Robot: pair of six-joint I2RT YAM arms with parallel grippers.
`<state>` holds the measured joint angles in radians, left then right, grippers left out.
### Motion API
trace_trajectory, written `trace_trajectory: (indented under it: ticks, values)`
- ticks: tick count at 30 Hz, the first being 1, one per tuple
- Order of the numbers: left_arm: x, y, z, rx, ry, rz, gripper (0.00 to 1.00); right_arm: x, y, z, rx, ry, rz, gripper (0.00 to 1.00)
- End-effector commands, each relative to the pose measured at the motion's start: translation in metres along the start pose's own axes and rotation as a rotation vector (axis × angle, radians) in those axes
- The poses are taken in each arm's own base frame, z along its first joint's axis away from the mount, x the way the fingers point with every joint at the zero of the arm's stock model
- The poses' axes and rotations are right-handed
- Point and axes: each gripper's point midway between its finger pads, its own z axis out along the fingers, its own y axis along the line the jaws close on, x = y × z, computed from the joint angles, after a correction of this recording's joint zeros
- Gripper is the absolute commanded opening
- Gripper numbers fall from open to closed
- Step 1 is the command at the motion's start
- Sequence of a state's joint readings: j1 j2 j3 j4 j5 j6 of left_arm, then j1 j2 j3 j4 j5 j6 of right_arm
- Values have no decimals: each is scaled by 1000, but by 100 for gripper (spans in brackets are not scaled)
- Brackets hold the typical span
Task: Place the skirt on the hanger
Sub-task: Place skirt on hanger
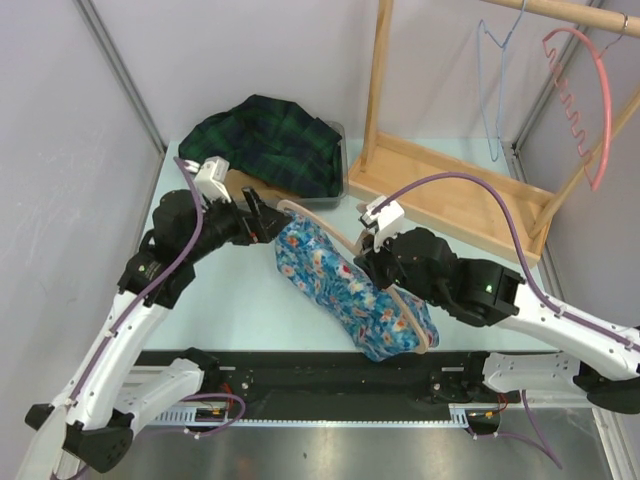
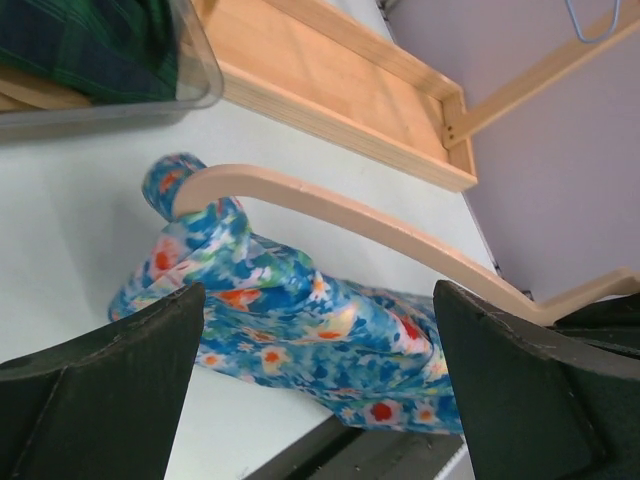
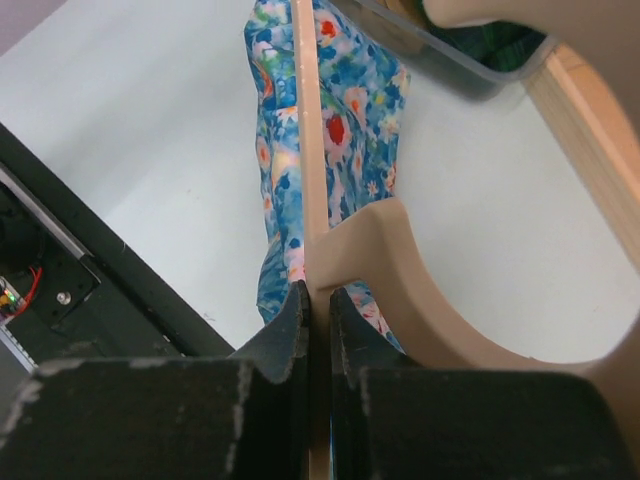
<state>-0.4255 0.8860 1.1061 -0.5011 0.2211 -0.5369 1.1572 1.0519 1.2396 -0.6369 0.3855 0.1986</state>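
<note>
A blue floral skirt [image 1: 345, 290] hangs in the air above the table, draped along a beige hanger [image 1: 410, 322] that runs through it. My right gripper [image 1: 372, 262] is shut on the hanger's thin bar [image 3: 308, 150], close to where its curved hook branches off, with the skirt [image 3: 350, 110] beyond its tips. At the hanger's far left end, my left gripper [image 1: 272, 222] is open. In the left wrist view its jaws stand wide apart, with the skirt [image 2: 300, 320] and the hanger's arm [image 2: 350, 215] in front of them, apart from both fingers [image 2: 150, 350].
A clear bin [image 1: 338, 150] with dark green plaid cloth [image 1: 270, 140] stands at the back left. A wooden rack base [image 1: 450, 190] sits at the back right; a blue wire hanger [image 1: 495, 90] and a pink hanger [image 1: 592, 100] hang from its rail. A black rail [image 1: 330, 375] lines the near edge.
</note>
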Motion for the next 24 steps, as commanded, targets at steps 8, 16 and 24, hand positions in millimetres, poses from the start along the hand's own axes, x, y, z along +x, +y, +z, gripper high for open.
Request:
trace_trajectory:
  ticks: [8,16,24]
  values:
    - [13,-64,-29,299,-1,273,100,-20,47,-46,-362,19,-179,0]
    - [26,-131,-89,771,-6,446,99,-21,74,-91,-615,60,-178,0]
    - [64,-139,-75,893,210,451,100,-52,91,-124,-759,-18,-230,0]
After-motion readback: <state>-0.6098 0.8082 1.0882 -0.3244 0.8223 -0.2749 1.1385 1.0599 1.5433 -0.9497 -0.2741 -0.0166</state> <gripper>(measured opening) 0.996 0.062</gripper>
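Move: The hanger's left end, with the skirt's corner draped over it, is about 6 cm ahead of my open left hand, 2 cm to its right and 3 cm lower. The skirt's middle hangs some 20 cm to that hand's right, 8 cm back and 13 cm below it; the grey bin is about 25 cm ahead, 4 cm left and 30 cm below. From my right hand, closed on the hanger's middle, the left end lies roughly 19 cm left and 13 cm ahead, about level. Keeping my right grip on the hanger, I draw it back towards me about 11 cm, lift it some 6 cm and turn it nearly 40 degrees counter-clockwise. Meanwhile my left hand, fingers wide open, swings back and to the right beside it, rises and then dips slightly, turning clockwise about 45 degrees until its fingers point level to the right along the bar's left half, close to it without gripping. ##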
